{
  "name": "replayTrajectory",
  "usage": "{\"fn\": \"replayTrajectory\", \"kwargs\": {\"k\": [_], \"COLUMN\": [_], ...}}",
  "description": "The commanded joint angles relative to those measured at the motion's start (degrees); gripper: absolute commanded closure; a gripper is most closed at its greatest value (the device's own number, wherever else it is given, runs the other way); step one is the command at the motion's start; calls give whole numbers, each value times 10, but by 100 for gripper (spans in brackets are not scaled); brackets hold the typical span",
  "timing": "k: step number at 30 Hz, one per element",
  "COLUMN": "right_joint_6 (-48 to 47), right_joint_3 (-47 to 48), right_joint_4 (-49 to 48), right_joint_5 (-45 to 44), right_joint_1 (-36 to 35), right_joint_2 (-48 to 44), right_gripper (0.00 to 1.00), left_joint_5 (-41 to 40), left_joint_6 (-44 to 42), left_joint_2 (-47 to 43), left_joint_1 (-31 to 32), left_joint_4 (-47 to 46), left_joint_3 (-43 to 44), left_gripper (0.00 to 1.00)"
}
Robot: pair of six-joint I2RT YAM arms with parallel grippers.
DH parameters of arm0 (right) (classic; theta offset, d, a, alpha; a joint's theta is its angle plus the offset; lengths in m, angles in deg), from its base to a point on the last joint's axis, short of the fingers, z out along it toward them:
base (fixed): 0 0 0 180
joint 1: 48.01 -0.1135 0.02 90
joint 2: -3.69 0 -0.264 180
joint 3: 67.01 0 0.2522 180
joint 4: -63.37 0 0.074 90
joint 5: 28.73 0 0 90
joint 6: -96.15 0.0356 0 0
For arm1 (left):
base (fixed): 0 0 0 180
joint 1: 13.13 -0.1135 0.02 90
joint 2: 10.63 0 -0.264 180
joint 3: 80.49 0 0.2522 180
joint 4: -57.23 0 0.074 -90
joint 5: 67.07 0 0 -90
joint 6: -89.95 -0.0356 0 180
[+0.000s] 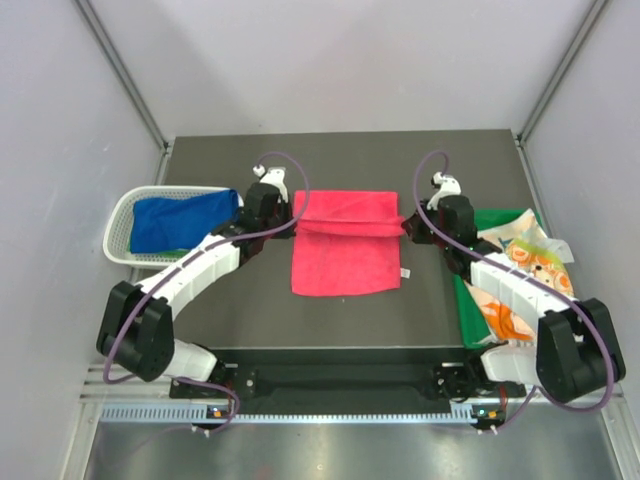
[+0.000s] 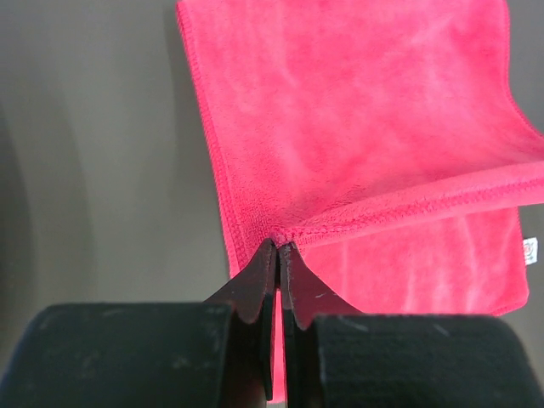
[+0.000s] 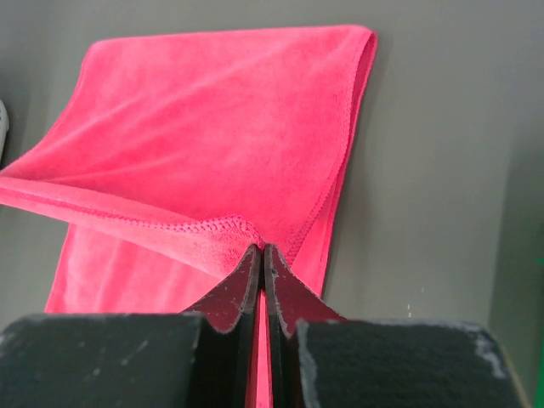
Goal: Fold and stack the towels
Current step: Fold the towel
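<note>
A pink-red towel (image 1: 345,250) lies mid-table, its far part folded toward me into a raised band. My left gripper (image 1: 296,222) is shut on the band's left corner, seen pinched at the tips in the left wrist view (image 2: 280,244) over the pink-red towel (image 2: 357,127). My right gripper (image 1: 404,224) is shut on the right corner, its tips (image 3: 261,249) nipping the hem of the pink-red towel (image 3: 195,136). A blue towel (image 1: 180,220) lies in the basket. An orange dotted towel (image 1: 540,265) lies on the tray.
A white mesh basket (image 1: 122,228) stands at the left edge of the dark table (image 1: 420,310). A green tray (image 1: 466,305) sits at the right with printed cloth heaped on it. Grey walls close in both sides.
</note>
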State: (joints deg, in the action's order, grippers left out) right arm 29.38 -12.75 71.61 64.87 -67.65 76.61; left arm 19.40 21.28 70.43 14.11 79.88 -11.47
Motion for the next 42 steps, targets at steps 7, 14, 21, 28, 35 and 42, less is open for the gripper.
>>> {"fn": "replayTrajectory", "kwargs": {"k": [7,14,21,28,35,42], "right_joint_6": [4,11,18,38,52,57], "right_joint_3": [-37,-69,-93,-125,-143,-157], "right_joint_4": [9,12,16,-1,-13,-27], "right_joint_5": [-5,-10,-20,-29,-33,-26], "right_joint_1": [-21,-35,-46,-58,-60,-62], "right_joint_2": [-59,-87,-97,-91,-75,-69], "right_gripper": [100,100,100,100,100,100], "left_joint_5": [-18,-19,-13,2,14,21], "left_joint_6": [28,34,41,59,67,71], "left_joint_2": [-54,-86,-97,-90,-74,-74], "left_joint_1": [23,32,40,54,62,65], "left_joint_4": [24,30,33,17,-10,-19], "left_joint_3": [-48,-80,-109,-147,-173,-190], "left_gripper": [100,100,100,100,100,95]}}
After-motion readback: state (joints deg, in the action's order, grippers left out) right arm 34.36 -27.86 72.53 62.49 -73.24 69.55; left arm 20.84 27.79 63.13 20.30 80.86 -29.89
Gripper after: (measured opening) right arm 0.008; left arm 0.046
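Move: Each hand holds an end of the pink towel's raised edge. The lower layer's near edge, where this edge is being taken, lies about 14 cm back and 11 below the left hand, and about 12 cm back and 10 below the right. The towel's far fold is some 9 cm ahead of the left hand, equally low; the white tag is roughly 8 cm back and 1 cm right of the right hand, 10 lower. Still pinching the raised edge, both hands draw back and down, about 8–10 cm each way, towards the near edge. ##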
